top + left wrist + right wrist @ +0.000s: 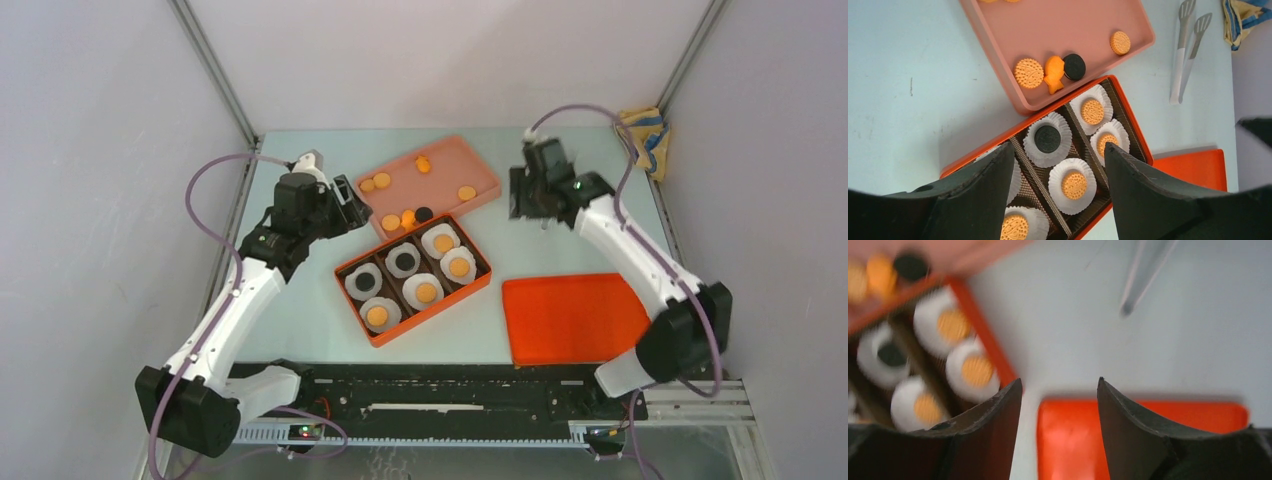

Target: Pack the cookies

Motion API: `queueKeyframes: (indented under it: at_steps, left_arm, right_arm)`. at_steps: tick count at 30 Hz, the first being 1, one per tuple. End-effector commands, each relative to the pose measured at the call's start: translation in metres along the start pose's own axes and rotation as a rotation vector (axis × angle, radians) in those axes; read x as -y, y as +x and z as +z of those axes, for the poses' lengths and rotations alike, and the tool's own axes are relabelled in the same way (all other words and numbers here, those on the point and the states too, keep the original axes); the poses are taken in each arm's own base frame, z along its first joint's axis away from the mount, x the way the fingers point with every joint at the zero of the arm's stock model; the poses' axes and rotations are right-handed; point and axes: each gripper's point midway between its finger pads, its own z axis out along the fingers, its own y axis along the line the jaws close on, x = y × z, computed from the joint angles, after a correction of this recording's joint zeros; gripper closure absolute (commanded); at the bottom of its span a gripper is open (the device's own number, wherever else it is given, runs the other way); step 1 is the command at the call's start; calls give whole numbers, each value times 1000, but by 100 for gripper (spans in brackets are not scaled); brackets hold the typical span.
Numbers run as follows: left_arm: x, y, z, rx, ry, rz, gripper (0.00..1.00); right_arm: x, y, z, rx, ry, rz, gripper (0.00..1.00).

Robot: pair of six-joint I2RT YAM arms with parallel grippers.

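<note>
Round orange cookies (466,192) and one black cookie (423,213) lie in the pink tray (445,152). The left wrist view shows an orange round one (1028,73), an orange shaped one (1053,74) and a black one (1074,66) at the tray's near edge. The orange box (481,282) holds white paper cups, each with a cookie (1073,184); two of them are black (1047,139). My left gripper (1058,145) (350,205) hangs open and empty above the box. My right gripper (1059,381) (528,205) is open and empty, above bare table right of the tray.
The orange lid (570,315) (1148,425) lies flat to the right of the box. Metal tongs (1188,50) (1148,265) rest on the table beyond it, under my right arm. A yellow and blue cloth (640,135) sits in the back right corner.
</note>
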Motion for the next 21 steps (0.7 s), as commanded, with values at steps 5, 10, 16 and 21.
queueKeyframes:
  at_steps: [5,10,16,21]
  left_arm:
    - [23,-16,-14,56,53,37,28]
    - [27,-19,-18,64,68,30,28]
    - [24,-18,-28,77,62,35,28]
    - [17,-18,-31,91,36,40,28]
  right_arm:
    - [-53,196,-30,-346,-114,-74,37]
    - [-63,244,-31,-418,-123,-99,37]
    - [-62,284,-10,-506,-66,-149,59]
    - [-58,304,0,-554,-10,-158,75]
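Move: The red lid lies flat on the table: its middle is about 19 cm back and 8 cm to the right of the empty right hand and some 19 cm below, and its left rim near the back corner is about 22 cm back and 6 cm left. The cookie box is centred 12 cm back and 24 cm left of the right hand; the tongs lie about 6 cm ahead and 4 cm right. From the left hand, the lid is roughly 41 cm right and 13 cm back. Astride the red lid's left rim near its back corner, one finger outside and one inside, is where the right hand ends up; a firm pinch isn't visible yet. It sweeps fast about 22 cm back and 19 cm down, drifting left, passing between the tongs and the cookie box, while the wrist tips some 30 degrees to point nearly straight down. The fingers narrow from well open over the last few centimetres of descent. ##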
